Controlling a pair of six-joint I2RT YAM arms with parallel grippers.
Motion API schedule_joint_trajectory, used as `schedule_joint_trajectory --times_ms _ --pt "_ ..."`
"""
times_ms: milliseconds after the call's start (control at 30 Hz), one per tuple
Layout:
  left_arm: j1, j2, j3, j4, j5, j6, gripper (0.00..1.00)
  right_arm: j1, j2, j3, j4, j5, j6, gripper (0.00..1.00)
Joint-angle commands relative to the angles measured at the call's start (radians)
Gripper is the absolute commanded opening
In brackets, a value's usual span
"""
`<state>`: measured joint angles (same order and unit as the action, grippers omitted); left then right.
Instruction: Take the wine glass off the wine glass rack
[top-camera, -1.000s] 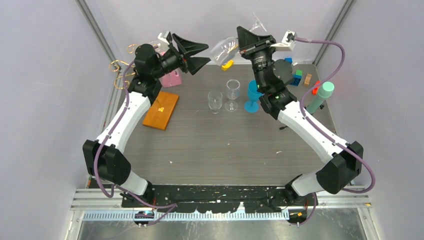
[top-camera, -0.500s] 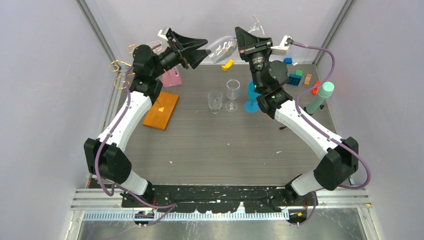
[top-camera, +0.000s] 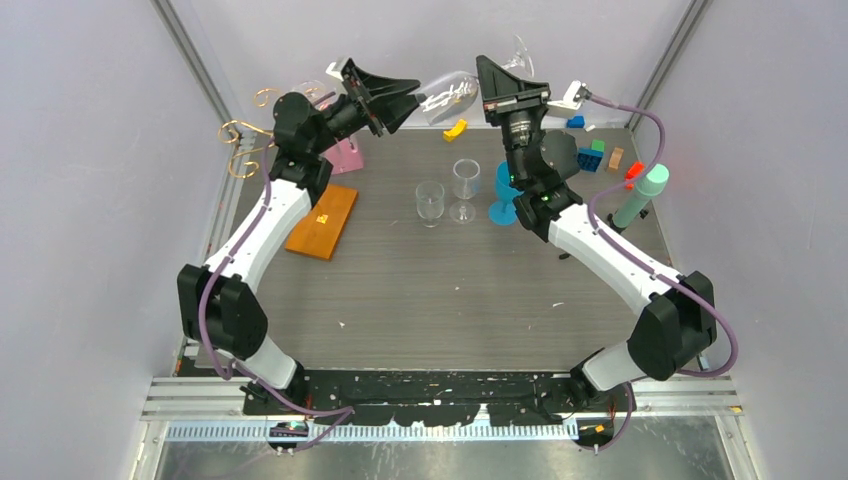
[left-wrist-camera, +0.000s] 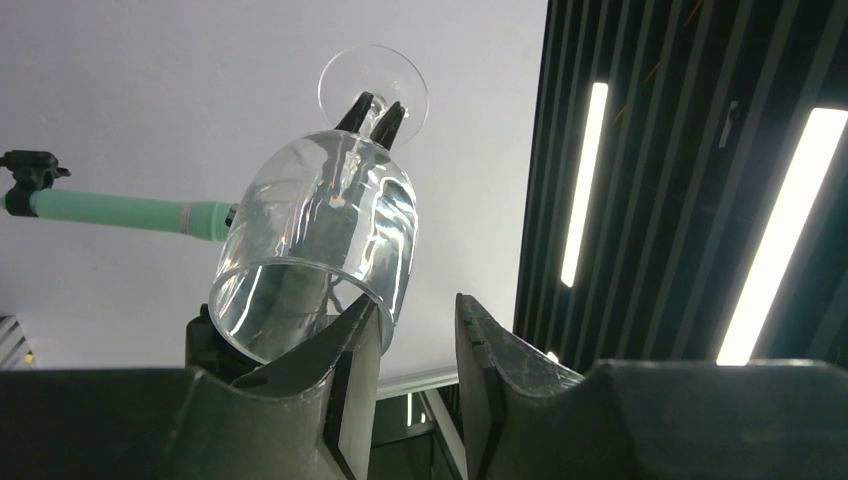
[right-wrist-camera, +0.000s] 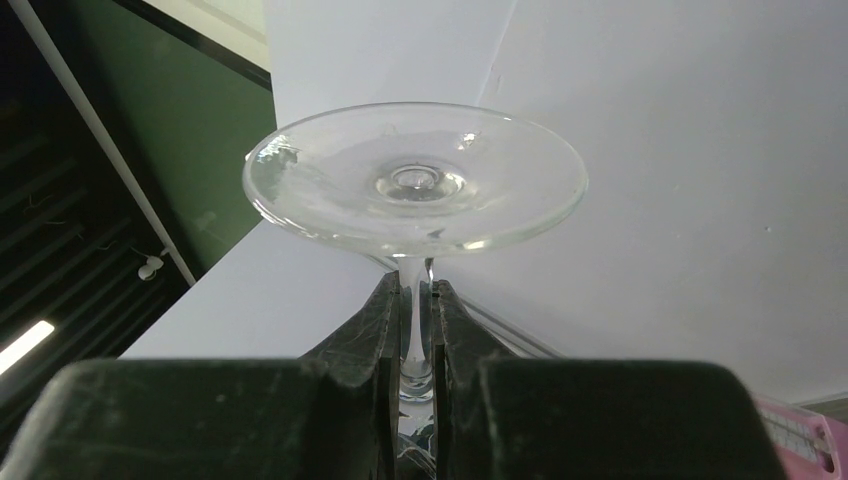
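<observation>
A clear wine glass is held high in the air, lying almost sideways, off the rack. My right gripper is shut on its stem, just under the round foot. My left gripper is open at the bowl's rim; in the left wrist view the bowl overlaps my left finger, and its rim is in the gap between the fingers. The wine glass rack's gold wire arms rise at the far left over its orange base.
On the table stand a clear tumbler, a second clear stemmed glass, a blue goblet, a green cylinder, a pink object, a yellow piece and coloured blocks. Walls close in on both sides.
My left gripper has moved slightly up until its open fingers reach the bowl's rim. My right gripper has stayed nearly in place, still holding the stem.
</observation>
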<state>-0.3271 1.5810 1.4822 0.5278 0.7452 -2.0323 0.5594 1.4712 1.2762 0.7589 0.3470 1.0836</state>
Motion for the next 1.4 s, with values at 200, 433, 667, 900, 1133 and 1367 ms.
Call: schedule_joint_trajectory --times_ms 200,433,667,900,1133,1367 --pt "-0.018 -0.015 -0.012 0.112 -0.030 -0.049 0.30 0.019 0.014 -0.031 -0.003 -0.101 0.036 0.00" --pt "-0.018 -0.003 -0.012 0.127 -0.031 -0.052 0.06 0.019 0.008 -0.053 0.001 -0.102 0.054 0.00" --pt "-0.017 0.006 0.038 0.120 -0.019 0.035 0.00 0.019 -0.019 -0.085 0.007 -0.116 0.058 0.28" --pt "0.009 -0.001 0.097 -0.013 0.042 0.207 0.00 0.018 -0.076 -0.129 0.017 -0.167 0.003 0.62" --pt "0.072 -0.028 0.163 -0.240 0.160 0.434 0.00 0.017 -0.192 -0.226 -0.045 -0.227 -0.149 0.75" --pt "0.095 -0.046 0.415 -1.039 0.112 1.079 0.00 0.019 -0.362 -0.271 -0.265 -0.304 -0.432 0.74"
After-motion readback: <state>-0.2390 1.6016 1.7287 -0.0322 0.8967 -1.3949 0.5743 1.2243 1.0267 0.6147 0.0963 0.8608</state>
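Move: The wine glass hangs in the air between the hands, rim towards the left hand: its middle lies about 8 cm right of that hand's fingertips, 3 cm farther out and about level with them. The right hand still grips the stem, with the glass's middle some 2 cm to its left and 1 cm nearer the base, and the left fingers about 10 cm to its left and 4 cm back. Far below the left hand, some 40 cm down, an upright glass stands 9 cm right and 5 cm out, and a short glass 2 cm right and 3 cm out. The left hand sinks about 1 cm and shuts its half-open fingers, pinching the bowl's wall at the rim while the right hand keeps the stem and eases down and slightly left with it. Only then do the right fingers open wide and let go, that hand drawing back about 6 cm and down nearly as far, rolling some 20 degrees, while the left hand keeps its pinch, sinks a little more, shifts 2 cm left and tips its fingers down towards level. ##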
